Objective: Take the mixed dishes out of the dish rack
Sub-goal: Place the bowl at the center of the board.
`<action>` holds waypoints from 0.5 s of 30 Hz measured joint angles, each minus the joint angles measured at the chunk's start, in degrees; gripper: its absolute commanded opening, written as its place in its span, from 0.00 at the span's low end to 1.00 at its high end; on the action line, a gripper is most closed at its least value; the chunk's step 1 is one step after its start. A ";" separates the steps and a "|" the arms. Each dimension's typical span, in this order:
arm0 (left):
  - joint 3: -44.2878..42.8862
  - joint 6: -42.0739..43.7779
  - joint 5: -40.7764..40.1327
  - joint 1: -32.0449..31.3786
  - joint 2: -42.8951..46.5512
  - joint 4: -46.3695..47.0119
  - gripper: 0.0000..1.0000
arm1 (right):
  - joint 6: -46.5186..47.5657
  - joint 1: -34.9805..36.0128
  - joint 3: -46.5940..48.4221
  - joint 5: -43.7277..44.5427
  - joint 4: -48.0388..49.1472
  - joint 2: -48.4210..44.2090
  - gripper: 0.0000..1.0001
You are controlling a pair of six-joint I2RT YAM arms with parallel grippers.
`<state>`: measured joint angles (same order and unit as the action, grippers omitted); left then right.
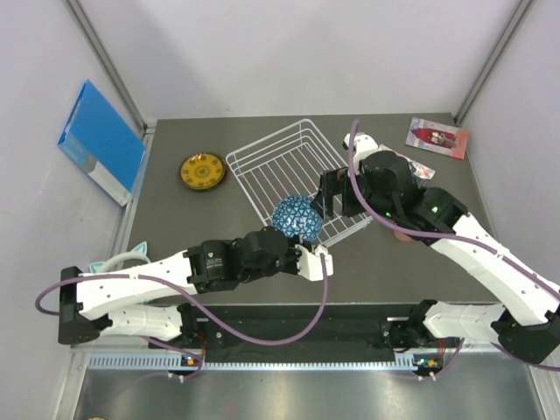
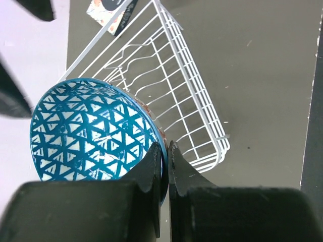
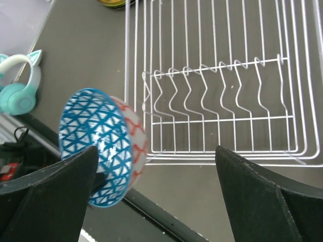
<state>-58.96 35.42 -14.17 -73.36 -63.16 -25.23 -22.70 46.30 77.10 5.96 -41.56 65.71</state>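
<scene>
A small patterned bowl point(image 1: 295, 219), blue triangles inside and red lines outside, hangs tilted on edge at the near corner of the dish rack point(image 1: 289, 171). My left gripper point(image 2: 165, 148) is shut on the rim of the bowl point(image 2: 86, 131), one finger inside and one outside. The white wire rack point(image 2: 181, 91) shows bare plate slots. My right gripper point(image 1: 339, 198) hovers open over the rack's near right side. In the right wrist view it point(image 3: 156, 151) has nothing between its fingers, with the bowl point(image 3: 96, 143) at its left finger and the rack point(image 3: 222, 75) beyond. An amber plate point(image 1: 202, 171) lies on the table left of the rack.
A blue folder point(image 1: 101, 140) leans against the left wall. A printed booklet point(image 1: 436, 136) lies at the table's far right corner. Teal headphones point(image 1: 122, 260) sit off the table's near left edge, also seen as headphones point(image 3: 20, 85) in the right wrist view.
</scene>
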 measured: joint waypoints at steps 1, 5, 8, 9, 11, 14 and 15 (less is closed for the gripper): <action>0.00 0.13 0.26 0.00 -0.28 0.00 0.00 | 0.17 0.00 0.00 -0.59 -0.02 -0.20 0.95; -0.02 0.35 2.21 0.00 -1.29 0.02 0.00 | 0.70 0.00 -1.44 -2.86 0.66 -1.07 0.87; -0.50 0.28 3.61 0.00 -2.23 0.02 0.00 | 1.51 0.00 -3.43 -3.80 0.74 -1.36 0.81; -0.92 0.11 4.26 0.00 -2.78 -0.02 0.00 | 1.73 0.00 -4.00 -3.96 0.79 -1.33 0.79; -1.77 -0.28 5.27 0.00 -3.63 -0.02 0.00 | 2.34 0.00 -4.79 -3.96 0.74 -1.22 0.70; -2.82 -1.20 6.99 0.00 -4.31 0.00 0.00 | 3.26 0.00 -5.86 -3.43 1.09 -0.81 0.50; -3.02 -1.44 7.50 0.00 -4.33 0.00 0.00 | 3.58 0.00 -6.38 -3.13 1.42 -0.72 0.45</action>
<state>-61.98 33.98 -6.68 -73.36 -67.48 -25.23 -19.11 46.30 70.72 2.83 -40.14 64.99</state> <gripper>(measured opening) 0.061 0.631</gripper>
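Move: The left hand still holds the bowl by its near rim, the bowl's middle about 6 cm ahead and 1 cm right, roughly level. From the open right hand that middle lies some 7 cm left, 4 cm back and 5 cm lower. The dish rack's middle is about 5 cm ahead and 5 cm left of the right hand, some 22 cm below; the booklet lies 24 cm right and 10 cm ahead. Right hand sinks about 4 cm, partly closing around the bowl's rim, as left brings it 3 cm rightward. ##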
